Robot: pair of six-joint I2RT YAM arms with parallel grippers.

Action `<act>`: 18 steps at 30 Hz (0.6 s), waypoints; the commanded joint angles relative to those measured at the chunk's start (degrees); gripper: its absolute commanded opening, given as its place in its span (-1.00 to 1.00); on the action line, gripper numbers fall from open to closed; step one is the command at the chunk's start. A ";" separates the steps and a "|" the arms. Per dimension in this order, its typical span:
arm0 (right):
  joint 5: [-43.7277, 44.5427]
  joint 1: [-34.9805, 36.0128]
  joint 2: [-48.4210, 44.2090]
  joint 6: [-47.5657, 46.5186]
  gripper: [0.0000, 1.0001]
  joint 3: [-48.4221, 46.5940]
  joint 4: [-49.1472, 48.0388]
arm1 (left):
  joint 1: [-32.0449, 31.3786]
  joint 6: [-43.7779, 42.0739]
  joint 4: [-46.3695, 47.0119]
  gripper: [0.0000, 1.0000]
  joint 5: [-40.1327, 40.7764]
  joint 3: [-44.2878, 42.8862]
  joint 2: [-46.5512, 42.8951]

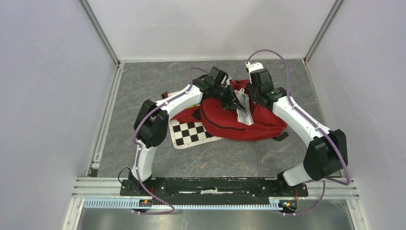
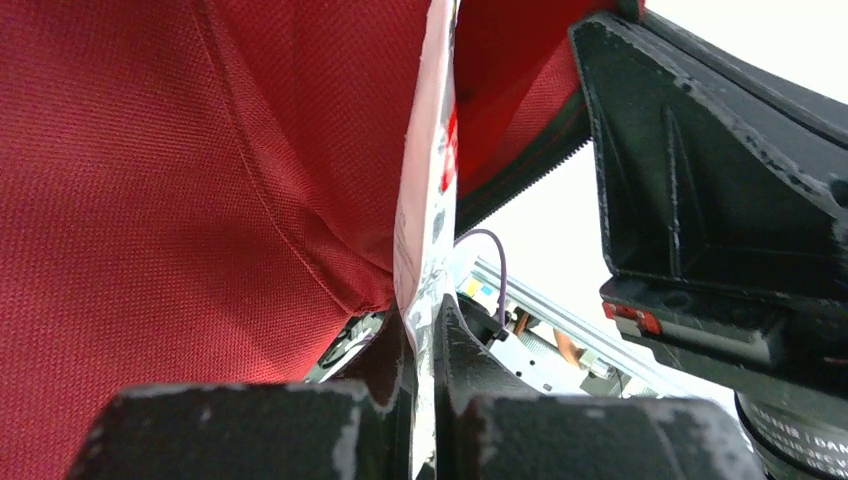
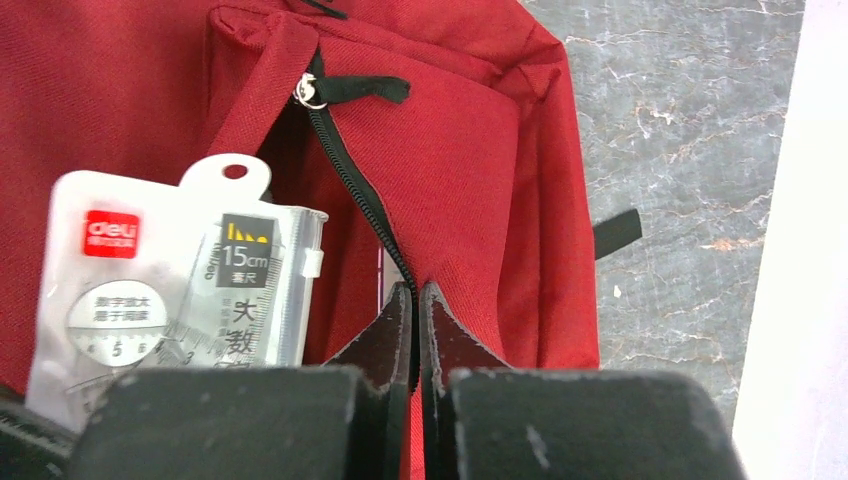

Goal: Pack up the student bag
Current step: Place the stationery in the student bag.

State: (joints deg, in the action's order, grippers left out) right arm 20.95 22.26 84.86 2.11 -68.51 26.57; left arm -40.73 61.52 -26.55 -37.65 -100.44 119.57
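The student bag point(image 1: 249, 122), a red backpack with black zippers, lies mid-table. My left gripper point(image 1: 235, 103) hangs over its top, shut on the edge of a clear plastic ruler-set packet point(image 1: 244, 111). In the left wrist view the packet point(image 2: 425, 220) rises edge-on from between the jaws point(image 2: 432, 335), with red bag fabric point(image 2: 180, 180) behind it. My right gripper point(image 1: 261, 99) sits on the bag's right side. In the right wrist view it point(image 3: 413, 300) is shut on the bag's point(image 3: 470, 170) black zipper edge point(image 3: 350, 175), with the packet point(image 3: 170, 290) to its left.
A black-and-white checkerboard card point(image 1: 191, 133) lies partly under the bag's left side. A black strap end point(image 3: 615, 232) sticks out on the grey marbled tabletop point(image 3: 680, 150). Enclosure walls point(image 1: 48, 86) ring the table, and the right arm's black housing point(image 2: 720, 200) is close to the left wrist.
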 commanded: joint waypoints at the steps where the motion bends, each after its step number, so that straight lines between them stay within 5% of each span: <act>1: -1.48 -0.57 -2.72 0.35 -1.00 0.81 -7.18 | -0.49 2.27 -1.11 -0.96 -0.59 -1.84 2.03; 18: -9.75 -0.47 -10.88 1.24 -1.00 9.74 -10.07 | 1.17 11.19 15.80 -0.96 10.74 -7.75 10.58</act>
State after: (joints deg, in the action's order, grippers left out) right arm 13.39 21.96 77.28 2.37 -59.79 19.86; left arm -40.47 70.65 -17.28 -33.10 -105.03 128.62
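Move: The left hand holds the stationery pack; the mouth of the student bag lies about 5 cm ahead of it, 4 cm to its right and 5 cm below. The zip slider is farther out, some 11 cm ahead, 3 cm right and slightly lower. The right hand already pinches the zipped edge, about 6 cm ahead of the left hand and 6 cm to its right. From the right hand the mouth is 3 cm to the left, barely ahead, and 4 cm below. Sinking first, then sweeping forward about 5 cm as it goes on down and to the right, the left hand feeds the stationery pack into the bag's mouth beside the zipped edge, grip kept and wrist turning some 10 degrees counter-clockwise. The right hand keeps its pinch on that edge, easing about 2 cm back and a little left while its left side tips up slightly. ##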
